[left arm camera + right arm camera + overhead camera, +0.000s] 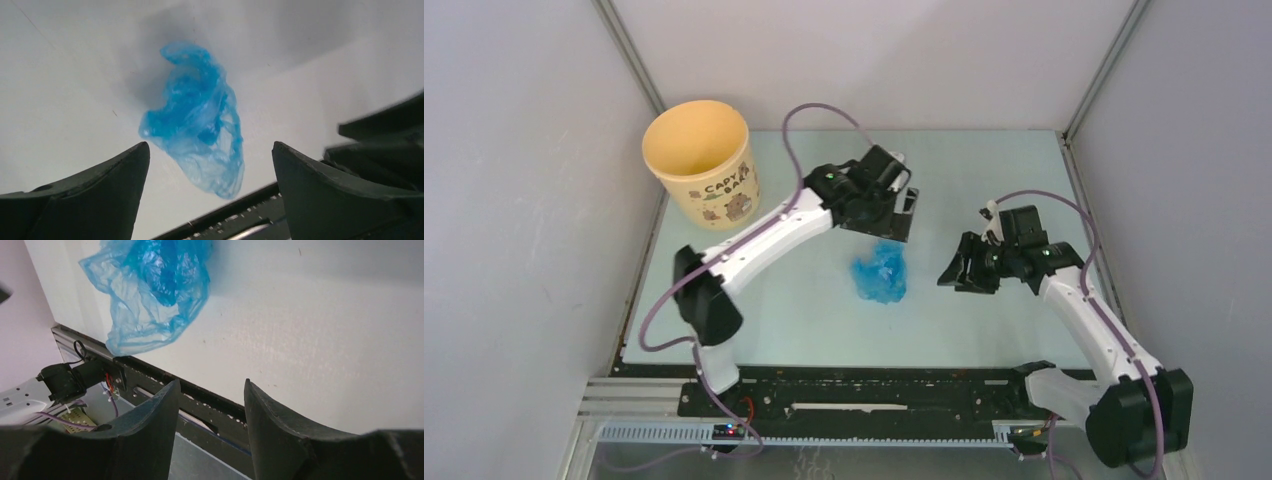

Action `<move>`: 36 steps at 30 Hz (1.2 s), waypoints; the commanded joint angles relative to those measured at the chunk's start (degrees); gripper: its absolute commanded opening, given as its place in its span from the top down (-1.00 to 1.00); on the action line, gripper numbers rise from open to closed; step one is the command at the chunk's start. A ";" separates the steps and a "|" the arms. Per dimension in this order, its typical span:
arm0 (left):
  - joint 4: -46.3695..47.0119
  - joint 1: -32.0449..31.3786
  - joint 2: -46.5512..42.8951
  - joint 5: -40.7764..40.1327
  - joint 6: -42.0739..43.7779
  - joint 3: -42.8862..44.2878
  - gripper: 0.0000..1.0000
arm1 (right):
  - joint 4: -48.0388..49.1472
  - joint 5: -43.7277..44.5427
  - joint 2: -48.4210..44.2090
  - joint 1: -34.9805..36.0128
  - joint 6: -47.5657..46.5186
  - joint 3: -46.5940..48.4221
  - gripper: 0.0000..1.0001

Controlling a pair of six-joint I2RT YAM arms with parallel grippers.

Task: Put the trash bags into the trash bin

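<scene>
One crumpled blue trash bag [880,271] lies loose on the pale table, mid-centre; it also shows in the left wrist view [199,120] and in the right wrist view [148,290]. The tan-yellow trash bin [701,163] stands upright at the far left corner. My left gripper [897,217] hovers just behind the bag, wide open and empty. To the bag's right, my right gripper [954,272] is off the bag, open, with nothing between its fingers [270,410]. What is inside the bin cannot be seen.
Grey enclosure walls close in the table [984,180] on the left, back and right. A black slotted rail [874,385] with wiring runs along the near edge between the arm bases.
</scene>
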 commanded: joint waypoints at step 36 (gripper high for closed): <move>4.64 -5.62 -8.94 -9.56 1.50 -7.13 0.99 | 17.01 -19.68 6.45 -0.68 20.48 -7.10 -0.70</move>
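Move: The blue trash bag lies nearly under the left gripper, about 4 cm back towards the base, level with it sideways and some 10 cm below. The bin stands about 37 cm to that gripper's left and 15 cm farther out. The right gripper is about 14 cm to its right, 7 cm back and 7 cm lower. From the right hand, the bag is some 15 cm to the left, 2 cm ahead and 4 cm below. Bring the left gripper down about 9 cm beside the bag's far edge, rolling the wrist nearly 30 degrees so the fingertips swing left. Shut the fingers completely there, then lift some 8 cm, easing back and left with nothing held. Draw the right gripper back a little, spread its fingers wider and start it left towards the bag, tilting as it goes. ##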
